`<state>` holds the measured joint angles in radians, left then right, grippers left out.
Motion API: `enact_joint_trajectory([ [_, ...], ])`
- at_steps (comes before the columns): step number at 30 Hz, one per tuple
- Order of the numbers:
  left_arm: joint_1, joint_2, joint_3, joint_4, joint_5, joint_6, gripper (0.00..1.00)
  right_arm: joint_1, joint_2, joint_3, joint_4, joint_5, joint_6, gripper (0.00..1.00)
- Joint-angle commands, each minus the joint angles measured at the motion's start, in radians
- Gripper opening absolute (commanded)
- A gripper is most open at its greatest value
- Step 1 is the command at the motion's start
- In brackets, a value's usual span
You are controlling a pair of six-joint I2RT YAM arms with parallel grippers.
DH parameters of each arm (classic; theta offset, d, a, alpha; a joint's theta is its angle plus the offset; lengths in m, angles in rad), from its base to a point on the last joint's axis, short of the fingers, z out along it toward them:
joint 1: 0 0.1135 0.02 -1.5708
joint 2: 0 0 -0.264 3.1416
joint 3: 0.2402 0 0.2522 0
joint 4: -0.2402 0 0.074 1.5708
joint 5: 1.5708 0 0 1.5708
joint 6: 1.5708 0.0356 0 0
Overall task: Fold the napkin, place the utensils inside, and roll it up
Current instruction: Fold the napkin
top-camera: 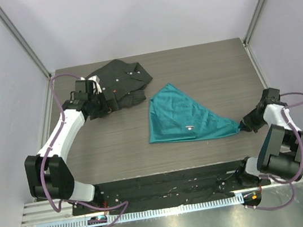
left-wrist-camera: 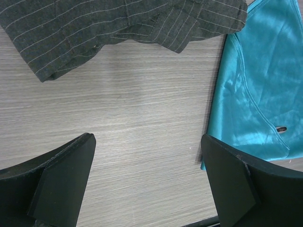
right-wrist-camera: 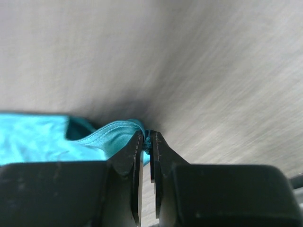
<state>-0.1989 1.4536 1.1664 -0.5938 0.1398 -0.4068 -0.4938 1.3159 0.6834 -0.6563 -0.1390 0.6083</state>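
The teal napkin point(top-camera: 184, 119) lies on the table, drawn out to a point at its right corner. My right gripper point(top-camera: 244, 125) is shut on that corner; in the right wrist view the napkin point(right-wrist-camera: 102, 139) edge is pinched between the jaw tips of the right gripper point(right-wrist-camera: 147, 138). My left gripper point(top-camera: 104, 104) hangs open over the near edge of the dark shirt; in the left wrist view the left gripper point(left-wrist-camera: 147, 163) has bare table between its fingers and the napkin point(left-wrist-camera: 262, 90) to the right. The utensils are out of view.
A dark pinstriped shirt point(top-camera: 121, 82) lies bunched at the back left of the table, also seen in the left wrist view as the shirt point(left-wrist-camera: 109, 28) at the top. Enclosure walls stand on both sides and behind.
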Motion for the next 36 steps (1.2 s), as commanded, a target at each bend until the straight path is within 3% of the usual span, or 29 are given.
enact_joint_trajectory([
  [1,-0.002,-0.030,0.015,0.035,0.030,-0.004,1.00,0.101,-0.150,0.039,0.107,-0.027,-0.038,0.01],
  [9,0.000,-0.052,0.006,0.035,0.018,0.000,1.00,0.394,-0.230,0.090,0.222,0.022,0.045,0.01],
  [20,-0.002,-0.085,-0.017,0.049,-0.003,0.010,1.00,0.808,-0.083,0.165,0.448,0.071,0.176,0.01],
  [36,-0.002,-0.067,-0.030,0.060,0.050,-0.020,1.00,1.132,0.215,0.318,0.596,0.087,0.188,0.01],
])
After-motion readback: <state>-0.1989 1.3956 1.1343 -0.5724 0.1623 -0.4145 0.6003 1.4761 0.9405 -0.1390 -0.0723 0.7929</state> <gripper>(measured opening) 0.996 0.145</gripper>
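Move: The right fingers already pinch the napkin's right-hand corner just above the table; the left part of the napkin, where it is being taken, lies about 34 cm to the left, 9 cm ahead and 2 cm below. The fork's exposed end lies roughly 22 cm left and 4 cm ahead. The dark cloth stands some 53 cm left and 27 cm ahead. From the left hand, that left part is about 20 cm right, 4 cm back and 15 cm below. Keeping the napkin corner pinched, the right hand lifts it about 10 cm while reaching forward nearly as far, then sweeps it level to the left, some 33 cm in all, past the fork's exposed end to above the napkin's left part. The wrist turns about 50 degrees counter-clockwise and the fingertips tip outward from near-vertical. ##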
